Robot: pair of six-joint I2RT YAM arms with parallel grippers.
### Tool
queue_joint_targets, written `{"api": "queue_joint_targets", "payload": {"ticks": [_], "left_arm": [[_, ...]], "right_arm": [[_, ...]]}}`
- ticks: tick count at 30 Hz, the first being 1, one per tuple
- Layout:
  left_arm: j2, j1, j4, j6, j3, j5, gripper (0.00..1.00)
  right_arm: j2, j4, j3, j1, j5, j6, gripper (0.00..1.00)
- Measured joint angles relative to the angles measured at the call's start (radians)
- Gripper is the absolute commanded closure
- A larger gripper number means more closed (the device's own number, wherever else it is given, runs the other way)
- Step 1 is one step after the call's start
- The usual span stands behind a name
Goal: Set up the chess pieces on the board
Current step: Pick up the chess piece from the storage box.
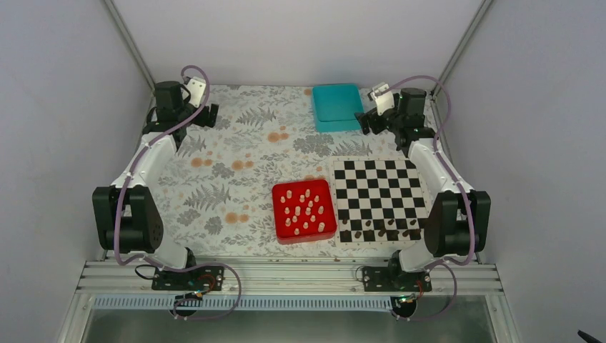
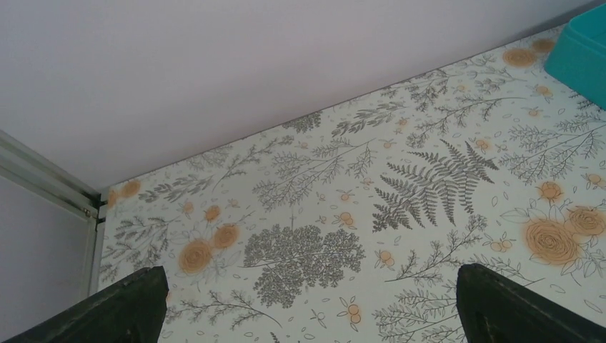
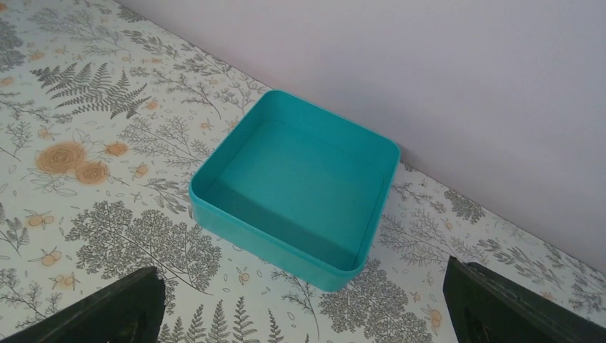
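Several small pale chess pieces [image 1: 304, 211] stand in a red tray [image 1: 280, 230] near the table's front middle. Just right of it lies the black-and-white board [image 1: 379, 187], with dark brown pieces [image 1: 379, 230] along its two nearest rows. My left gripper [image 1: 207, 114] hangs at the far left corner, open, nothing between its fingers [image 2: 121, 307]. At the far right, beside a teal tray, my right gripper [image 1: 366, 120] is open and holds nothing, its dark fingers [image 3: 114, 311] spread wide over the cloth. Both grippers are far from the pieces and the board.
An empty teal tray [image 1: 337, 107] [image 3: 214, 193] sits at the back, also seen in the middle of the right wrist view. The table wears a floral cloth [image 1: 229, 171]. Grey walls enclose the back and both sides, with metal posts in the far corners.
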Motion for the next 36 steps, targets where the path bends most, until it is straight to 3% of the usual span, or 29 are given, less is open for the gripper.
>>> {"api": "queue_joint_targets", "payload": {"ticks": [17,23,28,31,33,34,36], "left_arm": [[-0.001,0.0,-0.02,0.021,0.0,0.016,0.0],[-0.005,0.0,-0.016,0.042,0.0,0.016,0.0],[-0.005,0.0,-0.016,0.048,0.0,0.016,0.0],[-0.007,0.0,-0.016,0.053,-0.003,0.016,0.0],[-0.01,0.0,-0.017,0.057,-0.005,0.016,0.0],[-0.011,0.0,-0.017,0.058,-0.005,0.016,0.0],[-0.014,0.0,-0.016,0.061,-0.007,0.016,0.0]], "right_arm": [[0.048,-0.032,0.027,0.005,0.045,-0.019,0.0],[0.077,-0.147,0.126,0.045,0.036,-0.073,0.15],[0.143,-0.288,0.277,0.22,0.031,-0.14,0.29],[0.183,-0.355,0.299,0.351,0.03,-0.172,0.43],[0.213,-0.41,0.299,0.428,0.029,-0.19,0.66],[0.23,-0.443,0.299,0.47,0.029,-0.195,0.73],[0.257,-0.497,0.299,0.523,0.027,-0.21,0.76]]}}
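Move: The red storage box with the white pieces lies about 21 cm back and 19 cm to the left of the right hand, some 22 cm below it. The teal box is roughly 19 cm ahead and 7 cm left, and the chessboard's middle about 16 cm back and 9 cm right, both similarly low. From the left hand, the red storage box is some 23 cm back and 30 cm right. Right hand sweeps about 20 cm left, also back and down towards the red storage box, turning counter-clockwise, fingers narrowing. ##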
